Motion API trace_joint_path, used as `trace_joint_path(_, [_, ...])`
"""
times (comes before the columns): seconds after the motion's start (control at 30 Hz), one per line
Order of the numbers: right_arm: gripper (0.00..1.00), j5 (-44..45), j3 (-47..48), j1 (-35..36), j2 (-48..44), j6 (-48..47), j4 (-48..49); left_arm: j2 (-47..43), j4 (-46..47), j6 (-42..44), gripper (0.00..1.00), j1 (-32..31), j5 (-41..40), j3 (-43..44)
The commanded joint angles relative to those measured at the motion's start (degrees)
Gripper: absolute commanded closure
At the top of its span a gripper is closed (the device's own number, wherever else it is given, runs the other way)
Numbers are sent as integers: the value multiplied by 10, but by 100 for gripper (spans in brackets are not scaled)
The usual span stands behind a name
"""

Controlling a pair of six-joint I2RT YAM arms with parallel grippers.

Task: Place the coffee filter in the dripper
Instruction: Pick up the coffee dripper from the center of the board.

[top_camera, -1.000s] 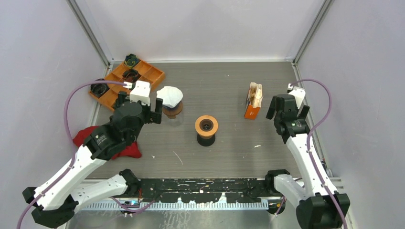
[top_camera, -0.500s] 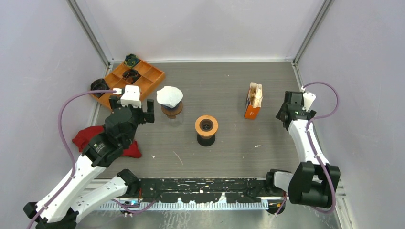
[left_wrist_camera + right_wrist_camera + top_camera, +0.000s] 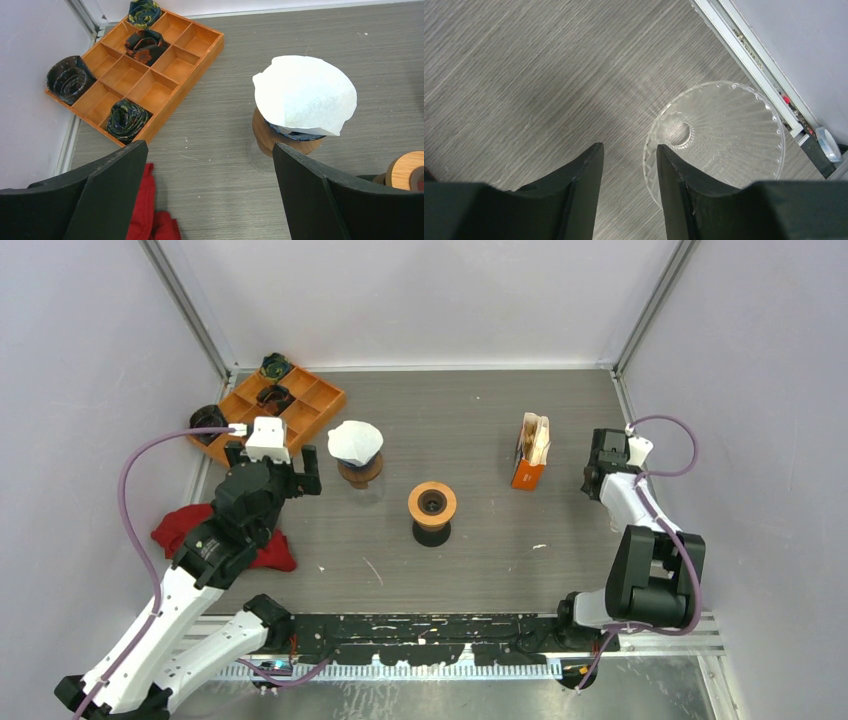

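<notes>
The white paper coffee filter [image 3: 355, 442] [image 3: 305, 95] sits open in a dark-rimmed dripper [image 3: 300, 135] on a round wooden stand [image 3: 280, 140] at the table's back left. My left gripper [image 3: 275, 465] [image 3: 209, 145] hangs open just left of it, over bare table, holding nothing. A clear ribbed glass dripper [image 3: 719, 135] lies by the right rail. My right gripper [image 3: 604, 458] [image 3: 629, 146] hovers at its left rim, jaws half drawn in but apart, one finger over the glass edge, gripping nothing.
A wood-rimmed holder on a black base [image 3: 432, 505] stands mid-table. An orange filter box [image 3: 530, 455] stands at the right. An orange compartment tray [image 3: 270, 410] with rolled ties sits back left, and a red cloth [image 3: 225, 535] lies under my left arm.
My left gripper has backed away leftward from the filter. My right arm has dropped lower by the right rail, and its jaws have narrowed from wide open.
</notes>
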Motion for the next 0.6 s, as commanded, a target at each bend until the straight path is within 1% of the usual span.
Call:
trace_joint_path(0.0, [54, 19, 3, -4, 17, 13, 37, -6, 41, -2, 1, 6, 8, 1])
trace_joint_path(0.1, [63, 21, -3, -5, 20, 14, 40, -6, 42, -2, 1, 8, 10, 0])
trace_joint_path(0.27, [82, 28, -7, -4, 12, 10, 31, -6, 45, -1, 1, 10, 18, -2])
trace_joint_path(0.5, [99, 0, -8, -1, -25, 4, 7, -8, 49, -2, 1, 15, 34, -4])
trace_joint_path(0.57, [99, -7, -9, 5, -39, 4, -1, -9, 50, -2, 1, 17, 37, -5])
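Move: The clear dripper's middle lies about 4 cm back and 4 cm to the right of the right hand, some 3 cm below it; the near part of its rim is already between the half-open fingers. The side rail runs about 10 cm to the hand's right, level with it fore and aft, and the orange filter box stands roughly 20 cm to its left and 2 cm farther out. For the left hand, the dripper is about 70 cm to the right, level forward and far below. Down first, by little more than 1 cm, then back up about 2 cm with a slight swing to the right, the right hand shuts its fingers from half open to nearly closed. They pinch the rim wall on the clear dripper's forward-left side, one finger inside the cone and one outside; the wrist hardly turns. ##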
